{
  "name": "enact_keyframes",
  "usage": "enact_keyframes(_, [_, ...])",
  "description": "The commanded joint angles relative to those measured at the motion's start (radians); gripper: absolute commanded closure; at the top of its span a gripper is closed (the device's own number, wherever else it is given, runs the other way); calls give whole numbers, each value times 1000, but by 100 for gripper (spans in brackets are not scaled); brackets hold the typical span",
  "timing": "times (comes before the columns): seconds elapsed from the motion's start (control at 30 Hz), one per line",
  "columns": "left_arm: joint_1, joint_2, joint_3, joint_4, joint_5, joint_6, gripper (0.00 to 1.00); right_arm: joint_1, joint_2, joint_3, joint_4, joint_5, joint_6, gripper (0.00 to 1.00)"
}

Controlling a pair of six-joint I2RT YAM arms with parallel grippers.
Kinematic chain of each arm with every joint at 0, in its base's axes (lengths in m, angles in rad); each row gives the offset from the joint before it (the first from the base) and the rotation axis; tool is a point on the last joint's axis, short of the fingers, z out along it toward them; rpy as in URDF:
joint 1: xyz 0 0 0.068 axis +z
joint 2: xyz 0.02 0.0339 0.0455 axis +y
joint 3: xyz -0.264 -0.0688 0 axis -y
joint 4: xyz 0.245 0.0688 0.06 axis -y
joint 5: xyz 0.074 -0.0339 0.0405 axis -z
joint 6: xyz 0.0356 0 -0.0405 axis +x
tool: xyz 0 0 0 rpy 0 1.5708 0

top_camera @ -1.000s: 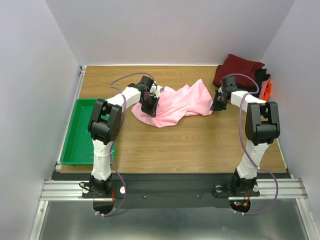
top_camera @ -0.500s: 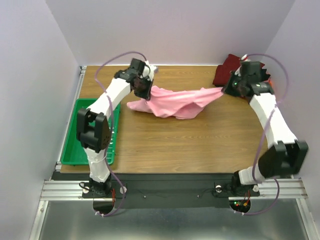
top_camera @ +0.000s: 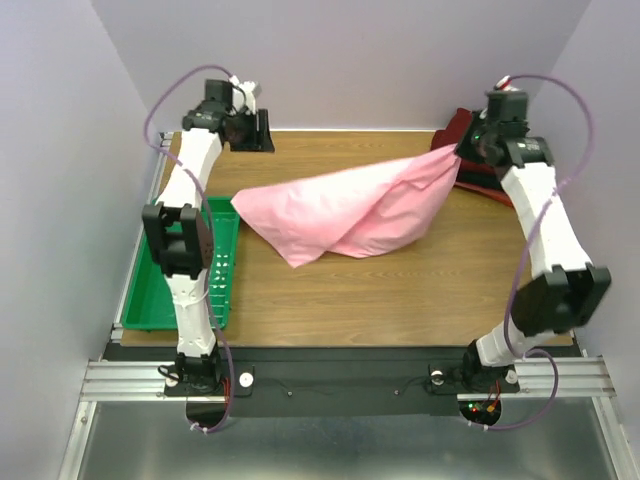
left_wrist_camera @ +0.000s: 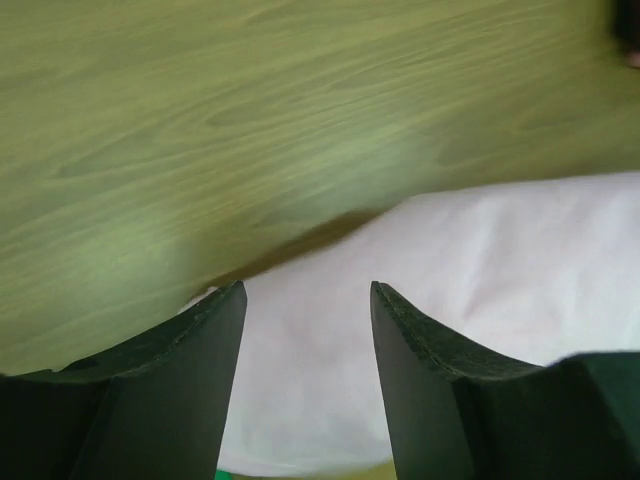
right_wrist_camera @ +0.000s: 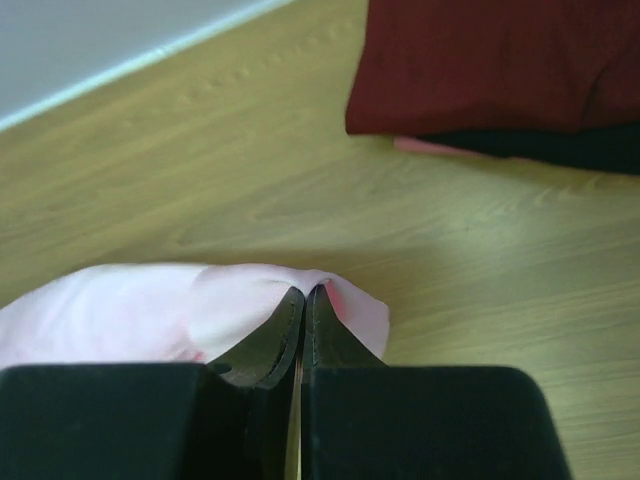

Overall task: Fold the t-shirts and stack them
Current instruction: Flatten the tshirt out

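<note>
The light pink t-shirt (top_camera: 340, 210) hangs unfolded across the middle of the table, its right corner lifted. My right gripper (top_camera: 463, 152) is shut on that corner; in the right wrist view the cloth (right_wrist_camera: 230, 300) bunches around the closed fingertips of the right gripper (right_wrist_camera: 305, 292). My left gripper (top_camera: 263, 132) is raised at the back left, open and empty; in its own view the left gripper (left_wrist_camera: 308, 292) looks down on the pink shirt (left_wrist_camera: 480, 290), well apart from it. A folded dark red t-shirt (right_wrist_camera: 480, 60) lies on a black one (right_wrist_camera: 560, 148) at the back right.
A green tray (top_camera: 150, 290) sits along the table's left edge beside the left arm. The pile of folded shirts (top_camera: 468, 125) lies in the back right corner behind the right arm. Walls close in the table at the back and sides.
My left gripper opened, let go of the pink shirt and rose toward the back left. The shirt's left end dropped and spread. My right gripper shut on the shirt's right corner and lifted it.
</note>
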Motion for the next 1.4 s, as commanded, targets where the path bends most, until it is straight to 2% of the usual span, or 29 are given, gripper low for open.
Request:
enact_keyframes(0.0, [-61,73,-3,29,-272,-86,34,-2,89,-46,75,-5,52,100])
enact_keyframes(0.03, [-75,62,-20,49,-333,-86,32,-2,120,-48,92,17,69,100])
enact_keyframes(0.1, [-122,9,-60,65,-339,-60,31,0,144,-49,96,71,83,100])
enact_keyframes(0.2, [-196,-113,-265,137,-274,-3,31,0,181,-60,98,111,75,100])
enact_keyframes(0.27, [-245,-218,-448,198,-282,37,31,-2,204,-74,98,133,68,100])
enact_keyframes(0.33, [-294,-286,-553,226,-277,36,31,-2,218,-86,100,143,66,100])
enact_keyframes(0.5, [-361,-482,-840,189,-239,-4,31,-2,285,-72,104,130,62,100])
enact_keyframes(0.67, [-420,-526,-956,112,-323,-87,31,-3,348,-26,112,87,62,100])
enact_keyframes(0.83, [-449,-512,-999,125,-293,-156,32,-2,393,23,116,42,63,100])
enact_keyframes(1.17, [-464,-394,-1040,220,-273,-138,33,-2,370,-49,123,19,74,100])
enact_keyframes(1.37, [-464,-332,-1025,266,-317,-122,33,-2,322,-101,133,31,72,100])
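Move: The pink t-shirt's near corner, where the open left hand is heading, lies about 24 cm back from that hand, 9 cm to its right and 24 cm below. The green bin's middle is roughly 23 cm back and 20 cm to the left of the left hand. From the right hand, which still holds the shirt's other end up, that corner is about 14 cm back and 34 cm left; the dark red stack's middle is some 17 cm ahead and 12 cm right, 27 cm below. The shirt's right end, still pinched, is lowered about 20 cm and carried some 6 cm forward by the right hand, beside the dark red stack. The left hand, already free of the cloth, first dips, then sweeps back and rightward and sinks to the near corner, ending about 24 cm nearer its base and 22 cm lower, tipped some 25 degrees farther down, fingers staying open. ##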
